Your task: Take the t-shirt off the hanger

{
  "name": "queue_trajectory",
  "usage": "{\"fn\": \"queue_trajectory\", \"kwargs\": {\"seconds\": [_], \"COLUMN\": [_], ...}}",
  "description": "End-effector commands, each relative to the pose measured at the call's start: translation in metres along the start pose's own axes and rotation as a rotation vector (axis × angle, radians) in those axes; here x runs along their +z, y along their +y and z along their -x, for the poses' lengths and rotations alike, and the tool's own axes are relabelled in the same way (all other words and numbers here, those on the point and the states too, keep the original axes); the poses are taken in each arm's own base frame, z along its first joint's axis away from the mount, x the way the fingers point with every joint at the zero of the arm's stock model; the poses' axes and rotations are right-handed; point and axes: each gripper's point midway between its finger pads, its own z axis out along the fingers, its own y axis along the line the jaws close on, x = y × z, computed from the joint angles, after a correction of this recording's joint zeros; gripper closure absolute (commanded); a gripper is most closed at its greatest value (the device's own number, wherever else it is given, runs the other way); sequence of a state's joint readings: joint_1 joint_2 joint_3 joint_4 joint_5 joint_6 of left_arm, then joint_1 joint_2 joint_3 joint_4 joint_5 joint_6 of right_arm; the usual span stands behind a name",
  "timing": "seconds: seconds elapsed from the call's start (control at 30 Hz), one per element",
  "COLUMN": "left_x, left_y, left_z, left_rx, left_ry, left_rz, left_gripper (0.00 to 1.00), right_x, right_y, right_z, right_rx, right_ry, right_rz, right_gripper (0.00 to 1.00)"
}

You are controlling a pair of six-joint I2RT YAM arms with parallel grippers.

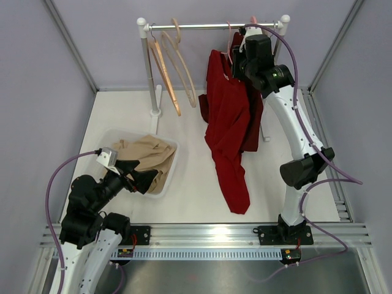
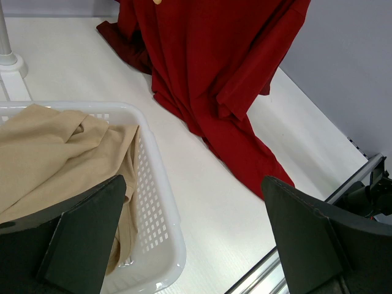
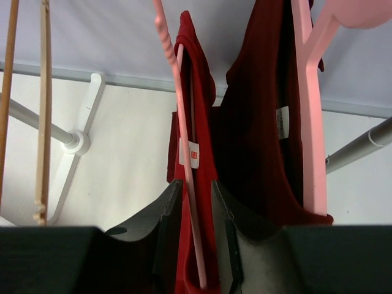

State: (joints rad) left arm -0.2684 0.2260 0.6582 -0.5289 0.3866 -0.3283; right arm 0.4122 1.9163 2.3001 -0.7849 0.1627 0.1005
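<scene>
A red t-shirt [image 1: 228, 131] hangs from a pink hanger [image 1: 231, 38] on the rail, its lower end trailing on the table; it also shows in the left wrist view [image 2: 214, 79]. My right gripper [image 1: 236, 61] is up at the rail, its jaws closing around the shirt's collar [image 3: 199, 184] and the pink hanger's arm [image 3: 184, 141]. A second dark red garment [image 3: 263, 122] hangs on another pink hanger [image 3: 312, 104] beside it. My left gripper [image 1: 138, 177] is open and empty, low over the white basket's near corner.
A white basket [image 1: 168, 174] holds a beige garment [image 1: 144, 153] at the left. Two empty wooden hangers [image 1: 171, 67] hang on the rail [image 1: 208, 26]. The rack's post [image 1: 150, 73] and foot stand behind the basket. The metal table edge rail [image 1: 208, 236] runs along the front.
</scene>
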Motion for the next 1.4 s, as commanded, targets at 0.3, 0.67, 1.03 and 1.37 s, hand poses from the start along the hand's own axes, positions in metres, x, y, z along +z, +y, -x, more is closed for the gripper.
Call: {"fn": "queue_trajectory", "kwargs": {"seconds": [0.3, 0.67, 1.03, 1.37], "left_x": [0.004, 0.005, 0.007, 0.012], "left_y": [-0.004, -0.004, -0.022, -0.043], "left_z": [0.003, 0.002, 0.007, 0.011], "left_rx": [0.014, 0.008, -0.012, -0.054], "left_ry": [-0.005, 0.002, 0.04, 0.12], "left_rz": [-0.034, -0.033, -0.121, -0.234], "left_gripper": [0.01, 0.01, 0.01, 0.01], "right_x": [0.01, 0.003, -0.041, -0.061], "right_y": [0.012, 0.021, 0.025, 0.026], "right_z": [0.01, 0.03, 0.097, 0.083], "right_rx": [-0.025, -0.003, 0.102, 0.162], "right_ry": [-0.004, -0.078, -0.397, -0.462], "right_rz": [0.068, 0.111, 0.163, 0.21], "right_gripper": [0.68, 1.0, 1.0, 1.0]}}
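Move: The near arm of the pink hanger holding the red t-shirt already runs between my right fingertips, some 2 cm ahead and 1 cm to the left. That t-shirt's middle hangs about 18 cm below this hand, 3 cm nearer and 2 cm left. The second pink hanger is roughly 8 cm right and 2 cm ahead, the empty beige hanger about 14 cm left and level. From my left hand, the first hanger lies some 35 cm ahead, 27 cm right and 10 cm higher. My right hand eases about 2 cm left and slightly forward onto the pink hanger, shuts on its near arm and pinches it. Then I raise it some 4 cm, drawing back about 2 cm and tipping the fingers upward, to lift the hook off the rail. Late on, my left hand, still wide open, moves about 2.5 cm right and turns 10 degrees clockwise. ##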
